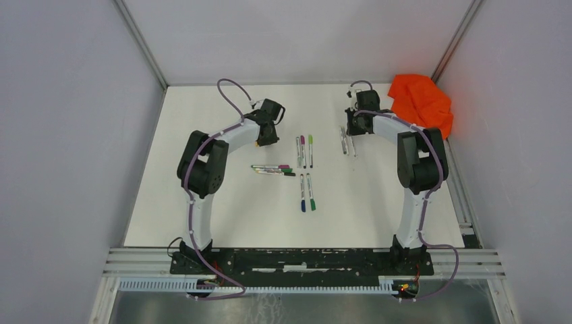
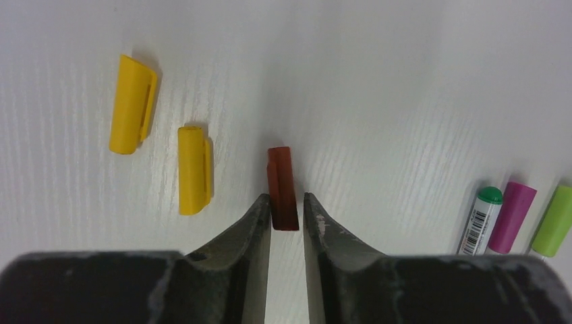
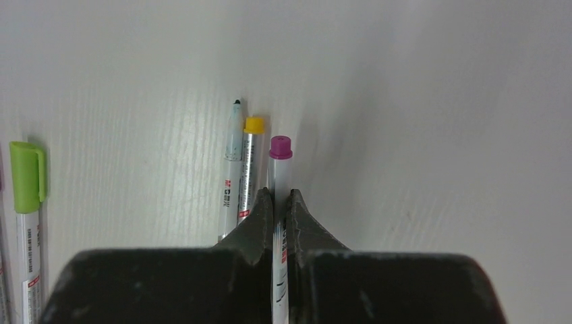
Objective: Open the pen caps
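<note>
In the left wrist view a dark red pen cap (image 2: 282, 189) lies on the white table (image 2: 405, 101). Its near end sits between the tips of my left gripper (image 2: 287, 202). The jaws stand narrowly apart: the cap touches the left finger and a thin strip of table shows at the right finger. Two yellow caps (image 2: 132, 103) (image 2: 193, 170) lie just to its left. My right gripper (image 3: 280, 197) is shut on a white-grey pen barrel (image 3: 280, 169) with a magenta end, low over the table beside two uncapped pens (image 3: 241, 169).
Capped pens lie mid-table in groups (image 1: 305, 150) (image 1: 273, 169) (image 1: 307, 192); two of their caps show at the right of the left wrist view (image 2: 512, 216). A lime-capped pen (image 3: 28, 202) lies left of the right gripper. An orange cloth (image 1: 421, 101) sits at the back right corner.
</note>
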Tool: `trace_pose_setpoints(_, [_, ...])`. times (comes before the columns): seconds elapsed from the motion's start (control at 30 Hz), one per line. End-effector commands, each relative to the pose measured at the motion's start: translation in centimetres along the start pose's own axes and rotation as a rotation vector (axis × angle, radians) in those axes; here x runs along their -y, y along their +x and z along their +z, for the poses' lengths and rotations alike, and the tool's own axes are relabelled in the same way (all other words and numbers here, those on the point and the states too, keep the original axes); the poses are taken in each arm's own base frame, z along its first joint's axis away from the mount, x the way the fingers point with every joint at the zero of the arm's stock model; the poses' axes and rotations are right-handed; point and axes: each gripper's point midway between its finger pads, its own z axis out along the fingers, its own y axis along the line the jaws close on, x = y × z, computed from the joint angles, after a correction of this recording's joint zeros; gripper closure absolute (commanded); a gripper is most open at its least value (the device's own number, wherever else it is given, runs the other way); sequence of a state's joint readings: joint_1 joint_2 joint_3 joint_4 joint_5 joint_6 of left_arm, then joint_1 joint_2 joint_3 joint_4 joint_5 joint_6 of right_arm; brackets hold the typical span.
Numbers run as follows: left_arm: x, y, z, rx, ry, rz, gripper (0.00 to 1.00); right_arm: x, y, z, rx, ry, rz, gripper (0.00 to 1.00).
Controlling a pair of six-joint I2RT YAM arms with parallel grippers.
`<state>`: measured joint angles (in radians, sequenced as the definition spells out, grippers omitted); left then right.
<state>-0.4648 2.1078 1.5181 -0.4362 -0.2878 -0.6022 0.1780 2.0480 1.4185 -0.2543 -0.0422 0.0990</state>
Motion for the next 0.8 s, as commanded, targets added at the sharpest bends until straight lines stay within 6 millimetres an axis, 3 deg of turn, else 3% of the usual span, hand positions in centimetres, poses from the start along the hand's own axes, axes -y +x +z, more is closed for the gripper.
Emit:
trace_pose_setpoints(0.0, [-1.8,-0.2,0.1,0.012,-0.062,0.009,0.65,-0.5,-0.4,0.6,0.0,0.002,-0.017,0.99])
trace_pose_setpoints(0.1, [-2.1,-0.1,0.2,0.01,-0.068,0.006,0.53,-0.4,0.1,1.0,-0.012,0.007,-0.015,0.86])
trace_pose_setpoints(0.23, [-1.9,-0.5,0.0,0.021,-0.062,-0.004,0.47,-0.3,-0.4,0.5,0.01,0.017,-0.018,0.75])
trace_pose_setpoints(0.4, [-0.9,-2.3,-1.9,0.081,0.005,-0.037,0.44,-0.3,-3.2,-2.4,0.12,0.073,-0.063,0.63])
trace_pose_setpoints(0.57, [0.8,-4.3,-5.2,0.149,0.117,-0.076,0.42,-3.0,-5.8,-6.0,0.211,0.067,-0.126,0.61])
trace_pose_setpoints(0.77, [1.7,-5.8,-9.2,0.225,0.222,-0.111,0.38,-8.2,-5.4,-7.6,0.223,0.02,-0.175,0.61])
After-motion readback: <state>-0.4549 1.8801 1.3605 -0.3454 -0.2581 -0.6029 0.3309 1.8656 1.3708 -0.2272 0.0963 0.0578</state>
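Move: The right hand still pinches the purple-plug pen near its front end, its middle about 4 cm back and 2 cm below; the yellow-plug pen's middle lies 4 cm back, 2 cm left, the light-blue pen's 3 cm back, 3 cm left. The left fingertips straddle the brown cap, some 1 cm ahead and 1 cm below; yellow caps lie 4 cm left, 1 cm ahead, and 6 cm left, 4 cm ahead. Right hand releases the purple-plug pen and climbs leftward 7 cm; left hand opens wider, rises from brown cap. ##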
